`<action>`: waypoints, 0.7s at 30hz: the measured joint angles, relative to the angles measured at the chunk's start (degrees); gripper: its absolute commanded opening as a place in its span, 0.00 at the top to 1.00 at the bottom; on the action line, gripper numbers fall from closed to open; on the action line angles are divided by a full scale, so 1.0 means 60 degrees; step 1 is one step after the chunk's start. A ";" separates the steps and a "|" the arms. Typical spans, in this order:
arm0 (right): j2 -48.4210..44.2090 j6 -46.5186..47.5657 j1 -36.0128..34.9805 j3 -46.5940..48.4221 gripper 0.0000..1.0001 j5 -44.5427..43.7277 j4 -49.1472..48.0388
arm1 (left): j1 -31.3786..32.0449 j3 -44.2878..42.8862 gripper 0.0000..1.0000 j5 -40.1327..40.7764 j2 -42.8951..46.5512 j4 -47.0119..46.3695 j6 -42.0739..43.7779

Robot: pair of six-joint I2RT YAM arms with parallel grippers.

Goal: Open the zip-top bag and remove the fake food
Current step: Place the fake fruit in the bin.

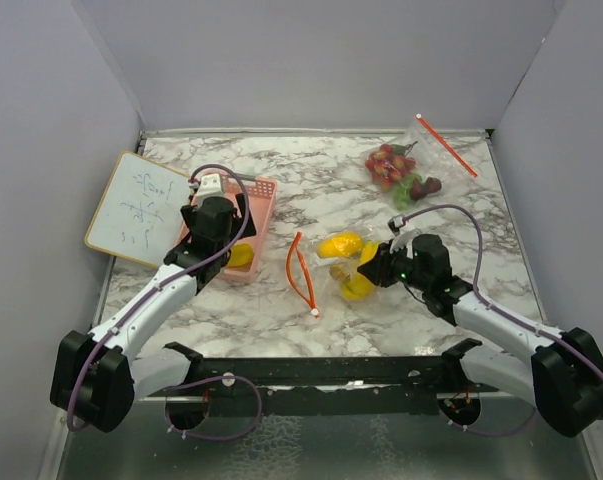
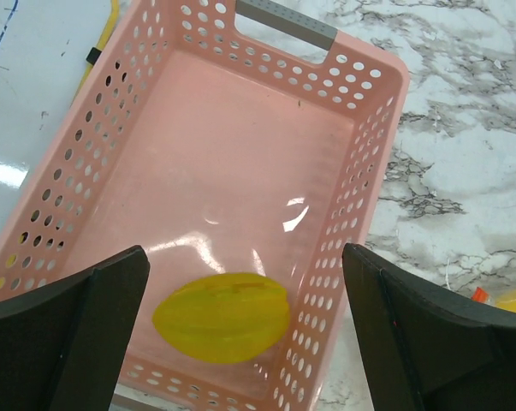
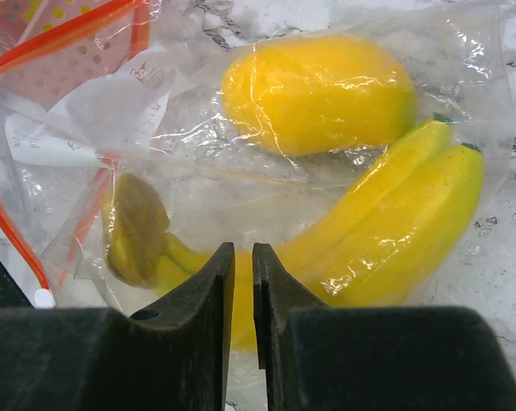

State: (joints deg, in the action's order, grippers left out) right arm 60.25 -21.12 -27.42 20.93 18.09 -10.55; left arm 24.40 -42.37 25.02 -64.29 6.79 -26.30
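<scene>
The open zip-top bag (image 1: 326, 265) lies mid-table with its orange zip strip (image 1: 299, 268) toward the left. Inside it I see fake food: a yellow lemon shape (image 3: 317, 90) and a banana bunch (image 3: 394, 218). My right gripper (image 3: 243, 253) is nearly shut above the bag's clear film at its right end (image 1: 381, 265). My left gripper (image 2: 245, 257) stands wide open above the pink basket (image 2: 369, 163), holding nothing. One yellow ridged fruit (image 2: 222, 317) lies on the basket floor below it, also seen in the top view (image 1: 241, 256).
A second sealed bag (image 1: 416, 165) with red, green and dark pieces lies at the back right. A whiteboard (image 1: 136, 208) leans at the left beside the basket. Grey walls enclose the marble table (image 1: 331, 180).
</scene>
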 measured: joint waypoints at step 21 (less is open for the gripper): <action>0.0353 -0.0182 0.0000 0.0000 0.84 -0.0146 -0.0095 | 0.2186 0.3279 0.56 -0.3781 0.1224 -0.3530 -0.1825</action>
State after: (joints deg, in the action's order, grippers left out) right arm 62.37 -22.22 -27.42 20.93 17.21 -11.11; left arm 37.52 -22.70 2.33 -56.95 -14.39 -37.26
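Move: The left gripper hangs wide open over the middle of the bin, the dropped yellow fruit about 7 cm back and 3 cm right of it. The bag's open mouth lies some 17 cm to its right, 11 cm back and 10 cm below; the mango is about 26 cm right and 4 cm back, the bananas 31 cm right and 11 cm back. From the right gripper, the mouth is roughly 15 cm left and level fore-and-aft. Swing the empty left gripper out of the bin area to the right and back towards the bag's open mouth, about 15 cm in all, sinking some 4 cm on the way. Turn it clockwise some 30 degrees, roll its left side down, and narrow the wide-open fingers to about half. Keep the right gripper closed and nearly still at the bag over the bananas. ##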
